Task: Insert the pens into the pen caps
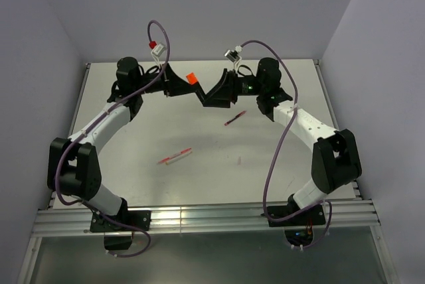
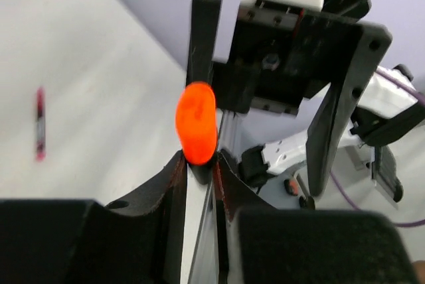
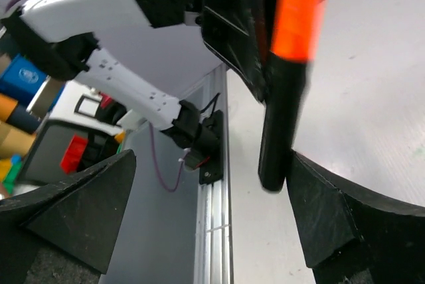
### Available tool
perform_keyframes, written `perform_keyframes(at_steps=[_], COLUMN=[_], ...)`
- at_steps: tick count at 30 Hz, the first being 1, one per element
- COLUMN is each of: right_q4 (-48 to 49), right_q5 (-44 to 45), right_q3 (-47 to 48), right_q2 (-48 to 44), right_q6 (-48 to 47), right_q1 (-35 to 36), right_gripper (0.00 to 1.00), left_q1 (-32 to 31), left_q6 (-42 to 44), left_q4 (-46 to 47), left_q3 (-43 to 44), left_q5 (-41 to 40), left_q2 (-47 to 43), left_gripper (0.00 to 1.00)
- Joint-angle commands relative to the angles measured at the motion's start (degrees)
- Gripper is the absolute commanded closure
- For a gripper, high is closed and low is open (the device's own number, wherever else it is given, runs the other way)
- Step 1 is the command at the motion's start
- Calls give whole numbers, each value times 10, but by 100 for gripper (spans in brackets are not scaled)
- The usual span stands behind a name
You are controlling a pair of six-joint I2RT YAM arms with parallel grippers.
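Observation:
My left gripper (image 1: 188, 87) is shut on the stubby black marker (image 1: 197, 91) near its orange end (image 1: 192, 78), and holds it above the far middle of the table. In the left wrist view the orange end (image 2: 196, 123) sticks out at my left gripper's (image 2: 199, 161) tips. In the right wrist view the marker (image 3: 279, 118) hangs orange end (image 3: 295, 15) up, its black end beside one finger (image 3: 332, 217). My right gripper (image 1: 207, 98) (image 3: 211, 158) is wide open around the marker. A thin dark-red pen (image 1: 235, 118) and a red and white pen (image 1: 174, 157) lie on the table.
A tiny red piece (image 1: 239, 160) lies right of the red and white pen; I cannot tell what it is. A thin red pen (image 2: 40, 123) shows on the table in the left wrist view. The grey table (image 1: 133, 138) has rails at its edges and walls behind.

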Motion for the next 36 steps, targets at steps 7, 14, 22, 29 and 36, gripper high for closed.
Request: perform_keyframes(at_steps=[7,14,22,29,36], right_q4=[-120,-397,-412,-419,-428], right_q5=[23,181,202,223,249], right_q3=[-48,-23,-44,-39,-31], right_q2=[-26,-50,-56,-49,-48], right_q6=[-133,-410,-438,-445,-461], right_q1=[-81,-101,-107,-107,-107], right_gripper=[0,0,0,0,0], left_q1=[157,267,264,223,142], left_q6=[448,675,832,930,1054], left_q4=[-534,-704,-620,-462,-272], left_q3=[68,117,164,144,109], left_q5=[-27,-201,-468,-637,-731], left_q2=[14,113,121,131,196], left_gripper=[100,100,100,100,100])
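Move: The left hand holds the orange-capped marker; the clear far-left patch of table it is taken to lies about 33 cm to its left, 16 cm ahead and 31 cm below. From the open right hand the dark red pen is about 16 cm ahead, 12 cm right and 31 cm down; the yellow cap lies some 10 cm beyond that pen and 7 cm to its left, and the small clear cap about 20 cm nearer the base than that pen, in line with it. Still pinching the capped marker, the left hand sweeps it away from the right hand, some 33 cm left, with about 20 cm down and 16 cm forward, rolling about 100 degrees until the fingers point at the table. The right hand, already wide open, leaves the marker and heads down, right and forward towards the dark red pen, roughly 18 cm in all, its fingertips tilting down and swinging clockwise. ##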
